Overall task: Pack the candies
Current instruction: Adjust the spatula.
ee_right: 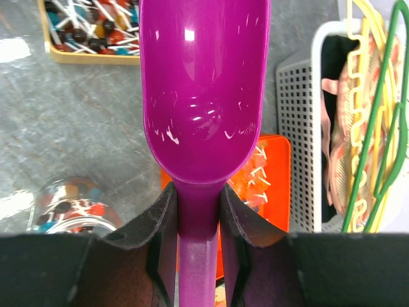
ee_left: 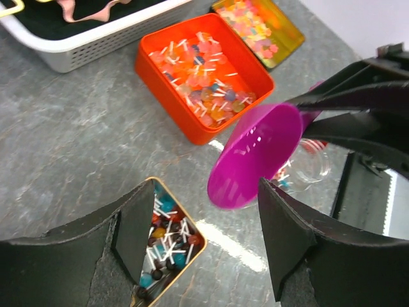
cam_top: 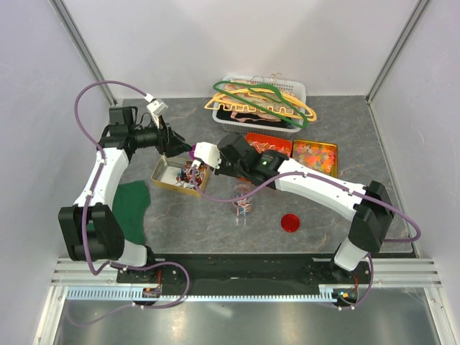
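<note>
The candies (ee_left: 163,234) are small mixed-colour sweets with white sticks, lying in a gold tin (cam_top: 162,180) at the left. Some candies (ee_right: 71,208) sit in the glass jar (cam_top: 242,204) at mid-table. My right gripper (ee_right: 198,217) is shut on the handle of a magenta scoop (ee_right: 204,89). The scoop's bowl is empty and hangs over the table by the tin's back right corner. My left gripper (ee_left: 204,217) is open, hovering high up by the tin's far edge with nothing between its fingers. The scoop (ee_left: 255,157) is right in front of it.
An orange tin (cam_top: 253,138) of sweets and a yellow tin (cam_top: 296,144) of gummies lie at the back right. A white basket (cam_top: 296,89) holds coat hangers. A red lid (cam_top: 290,222) lies right of the jar, a green cloth (cam_top: 133,205) at the left.
</note>
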`<action>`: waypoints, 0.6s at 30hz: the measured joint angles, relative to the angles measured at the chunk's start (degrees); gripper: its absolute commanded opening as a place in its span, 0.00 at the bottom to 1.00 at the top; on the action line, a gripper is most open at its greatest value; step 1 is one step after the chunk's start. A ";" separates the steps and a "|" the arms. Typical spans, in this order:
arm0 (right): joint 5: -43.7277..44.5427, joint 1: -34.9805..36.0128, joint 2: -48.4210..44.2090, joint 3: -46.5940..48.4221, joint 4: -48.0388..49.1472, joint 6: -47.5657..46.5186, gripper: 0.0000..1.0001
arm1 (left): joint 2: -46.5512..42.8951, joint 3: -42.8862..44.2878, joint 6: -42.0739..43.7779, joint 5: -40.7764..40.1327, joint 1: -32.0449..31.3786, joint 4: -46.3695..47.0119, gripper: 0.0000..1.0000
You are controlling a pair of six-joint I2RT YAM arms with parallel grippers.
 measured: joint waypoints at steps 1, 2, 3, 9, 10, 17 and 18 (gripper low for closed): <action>-0.15 0.28 0.00 0.00 -0.17 0.07 0.00 | 0.07 0.00 -0.24 0.55 -0.13 0.04 0.70; -0.17 0.61 0.00 0.04 -0.28 0.20 0.00 | 0.15 0.00 -0.42 1.05 -0.24 0.09 0.69; -0.17 0.94 0.00 0.04 -0.35 0.33 0.00 | 0.22 0.00 -0.57 1.33 -0.35 0.15 0.68; 0.11 2.14 0.02 1.84 -1.29 0.42 0.00 | 0.72 -0.04 -0.92 2.47 -0.94 0.31 0.68; 0.15 2.25 0.02 2.34 -1.51 0.42 0.00 | 0.83 -0.09 -0.92 2.49 -0.94 0.39 0.68; 1.33 2.62 0.07 4.63 -1.95 0.37 0.00 | 2.34 -0.59 -1.33 4.17 -0.94 0.48 0.37; 1.51 2.73 0.11 4.79 -2.05 0.35 0.00 | 2.43 -0.61 -1.46 4.48 -0.94 0.48 0.35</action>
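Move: The spatula, held at its neck by the right hand, has its scoop's middle some 3 cm to the right of the left hand, 3 cm back and barely below. From the right hand that scoop is about 6 cm left, 1 cm back and 3 cm up. From the left hand, the lollipop box lies about 6 cm back, 2 cm left and 20 cm below; the orange tray is level ahead, 22 cm right, equally low. Right hand lifts the held spatula about 3 cm, also leftward, while left fingers partly close around its scoop. ##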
